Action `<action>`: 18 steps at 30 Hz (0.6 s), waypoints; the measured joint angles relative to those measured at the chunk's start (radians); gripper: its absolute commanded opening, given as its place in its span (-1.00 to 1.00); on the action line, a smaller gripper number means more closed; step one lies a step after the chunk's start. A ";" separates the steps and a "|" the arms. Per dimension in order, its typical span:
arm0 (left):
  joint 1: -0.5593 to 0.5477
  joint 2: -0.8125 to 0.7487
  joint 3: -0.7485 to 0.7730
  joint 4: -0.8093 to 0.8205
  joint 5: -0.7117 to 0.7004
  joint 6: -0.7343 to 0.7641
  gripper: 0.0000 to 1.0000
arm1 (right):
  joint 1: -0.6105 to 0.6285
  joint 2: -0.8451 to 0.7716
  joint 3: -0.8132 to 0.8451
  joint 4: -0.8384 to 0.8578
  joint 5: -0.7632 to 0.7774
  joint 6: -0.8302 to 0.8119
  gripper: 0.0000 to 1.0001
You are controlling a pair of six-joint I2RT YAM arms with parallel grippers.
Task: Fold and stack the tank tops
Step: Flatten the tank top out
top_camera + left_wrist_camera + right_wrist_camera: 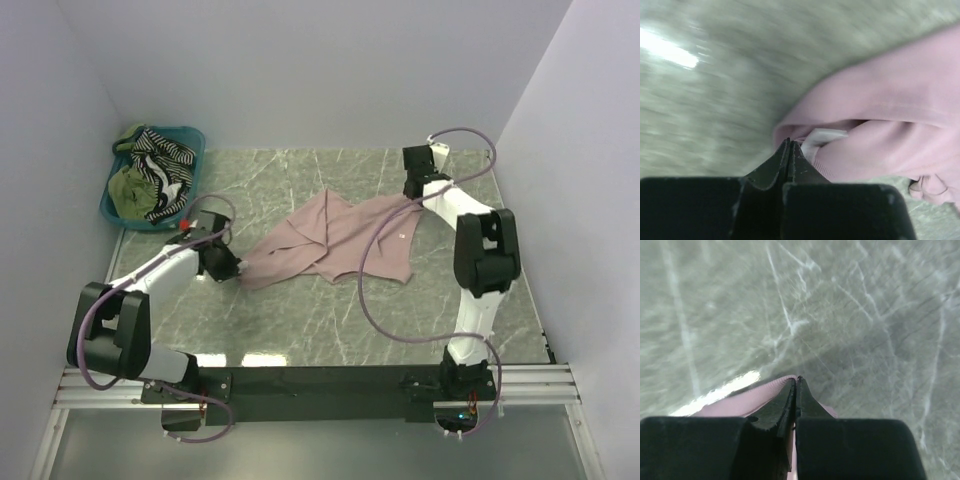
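Observation:
The dusty pink tank top (335, 240) lies crumpled across the middle of the marble table. My left gripper (238, 268) is shut on its near-left end; the left wrist view shows the closed tips (789, 142) pinching pink cloth (890, 115) beside a white label (822, 137). My right gripper (412, 188) is shut on the top's far-right corner; in the right wrist view pink cloth (740, 400) wraps the closed tips (797, 380). The olive green top (132, 190) and the black-and-white striped top (165, 160) lie heaped in the basket.
The teal plastic basket (112, 212) stands at the far left against the left wall. White walls close in the table on the left, back and right. A purple cable (375, 300) loops from the right arm over the pink top.

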 measured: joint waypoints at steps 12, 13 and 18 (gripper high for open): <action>0.194 -0.016 -0.029 0.053 0.202 0.122 0.49 | -0.013 -0.009 0.090 -0.113 -0.060 0.005 0.36; 0.189 -0.026 -0.026 0.052 0.208 0.132 0.51 | 0.003 -0.052 0.061 -0.104 -0.047 0.005 0.36; 0.117 -0.074 0.029 0.039 0.191 0.177 0.47 | 0.158 -0.277 -0.117 -0.092 -0.024 0.018 0.32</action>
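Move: The left hand holds the tank top's left end; its laying spot is about 5 cm left and 1 cm below, with the cloth's middle some 23 cm right and 8 cm ahead. The basket stands roughly 26 cm ahead and 25 cm left. The right hand holds the far right corner; its spot is about 3 cm below and 1 cm ahead, the near right corner some 22 cm back and 4 cm left. Leftward about 5 cm and slightly down, the left hand pulls its end of the tank top taut, then opens wide, lets go and comes back rightward while rising. The right hand lowers its corner some 3 cm, opens and releases it, then lifts nearly 10 cm clear and swings back and left over the cloth, turning slightly counter-clockwise. ##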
